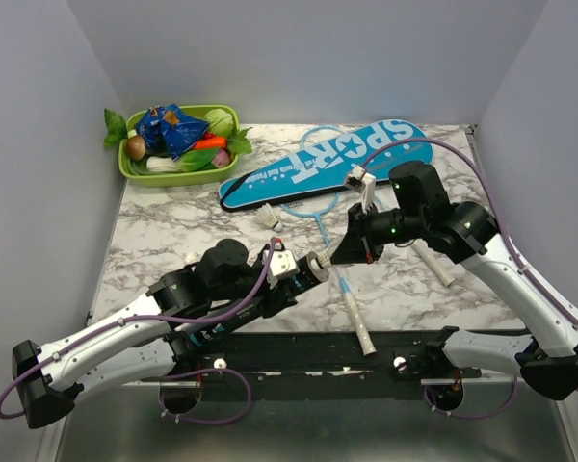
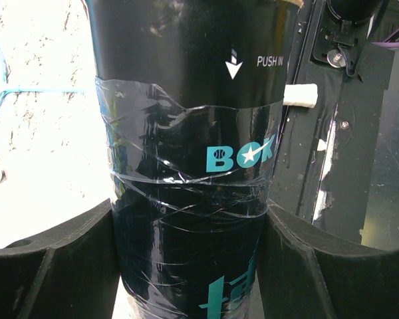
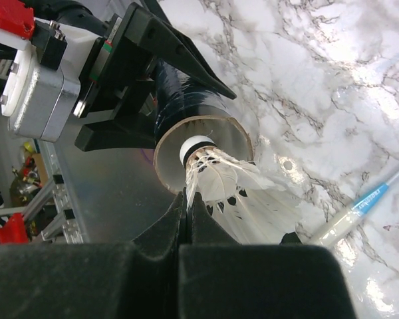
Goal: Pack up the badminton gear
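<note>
My left gripper (image 1: 303, 271) is shut on the dark tube (image 2: 186, 166), which fills the gap between both fingers (image 2: 53, 266). In the right wrist view the tube's open mouth (image 3: 186, 143) faces my right gripper (image 3: 188, 199), which is shut on a feather of a white shuttlecock (image 3: 233, 183). The shuttlecock's cork sits at the tube mouth. In the top view the right gripper (image 1: 345, 252) meets the tube end at table centre. Another shuttlecock (image 1: 270, 219) lies on the marble. Two light-blue rackets (image 1: 354, 313) (image 1: 433, 262) lie near the blue "SPORT" cover (image 1: 328, 164).
A green tray (image 1: 135, 171) of toy vegetables stands at the back left. Grey walls close in the table on three sides. A black rail (image 1: 299, 351) runs along the near edge between the arm bases.
</note>
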Robot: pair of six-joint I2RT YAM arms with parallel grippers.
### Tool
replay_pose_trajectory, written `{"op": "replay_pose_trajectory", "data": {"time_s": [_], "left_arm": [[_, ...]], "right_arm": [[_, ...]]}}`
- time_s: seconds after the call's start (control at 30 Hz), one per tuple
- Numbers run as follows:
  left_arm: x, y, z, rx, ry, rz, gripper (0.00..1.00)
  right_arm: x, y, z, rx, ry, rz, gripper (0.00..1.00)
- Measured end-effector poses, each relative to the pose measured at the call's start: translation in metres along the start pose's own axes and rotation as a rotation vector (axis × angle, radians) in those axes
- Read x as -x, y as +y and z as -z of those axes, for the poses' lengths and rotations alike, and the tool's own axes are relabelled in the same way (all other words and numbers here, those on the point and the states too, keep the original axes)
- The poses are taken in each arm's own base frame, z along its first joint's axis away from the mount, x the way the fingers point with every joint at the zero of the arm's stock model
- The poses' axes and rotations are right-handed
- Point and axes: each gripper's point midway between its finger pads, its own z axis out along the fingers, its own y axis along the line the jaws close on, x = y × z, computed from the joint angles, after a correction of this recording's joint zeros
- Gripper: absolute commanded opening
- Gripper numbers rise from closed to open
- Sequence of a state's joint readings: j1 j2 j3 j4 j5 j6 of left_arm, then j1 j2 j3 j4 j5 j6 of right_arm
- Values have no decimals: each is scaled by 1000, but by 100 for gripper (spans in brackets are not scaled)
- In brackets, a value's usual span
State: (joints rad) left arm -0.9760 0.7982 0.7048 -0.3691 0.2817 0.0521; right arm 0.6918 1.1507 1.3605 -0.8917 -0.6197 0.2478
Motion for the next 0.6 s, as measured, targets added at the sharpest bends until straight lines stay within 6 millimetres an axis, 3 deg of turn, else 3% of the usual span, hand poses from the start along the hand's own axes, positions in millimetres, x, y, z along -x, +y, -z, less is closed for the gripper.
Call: {"op": "replay_pose_trajectory", "data": {"time_s": [0.4, 0.6], "left_arm": [[1, -1, 3, 1, -5, -3, 0], [0, -1, 3, -1, -3, -5, 0]], "right_arm": [[-23, 5, -39, 98, 45, -48, 1], [-22, 14, -53, 170, 17, -68, 1]]}}
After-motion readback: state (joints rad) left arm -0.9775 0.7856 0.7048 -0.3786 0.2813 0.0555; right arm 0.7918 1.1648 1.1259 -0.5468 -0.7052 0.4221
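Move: The tube's open mouth lies about 6 cm to the right hand's left, 1 cm back and 4 cm below; the held shuttlecock's cork is already at that opening. Some 25 cm beneath the right hand, the racket handle lies 9 cm back and 9 cm to its right, the spare shuttlecock 15 cm ahead and 12 cm to its left. From the left hand, the mouth is 7 cm to its right, 4 cm ahead and 5 cm higher. Leftward and down, easing slightly back, the right hand carries the shuttlecock cork-first some 6 cm into the tube's mouth, its shut fingers keeping their pinch on the feathers. It sinks only for the first part, then goes on mainly left while the wrist turns about 10 degrees in all. The left hand holds the tube still, mouth towards the shuttlecock. ##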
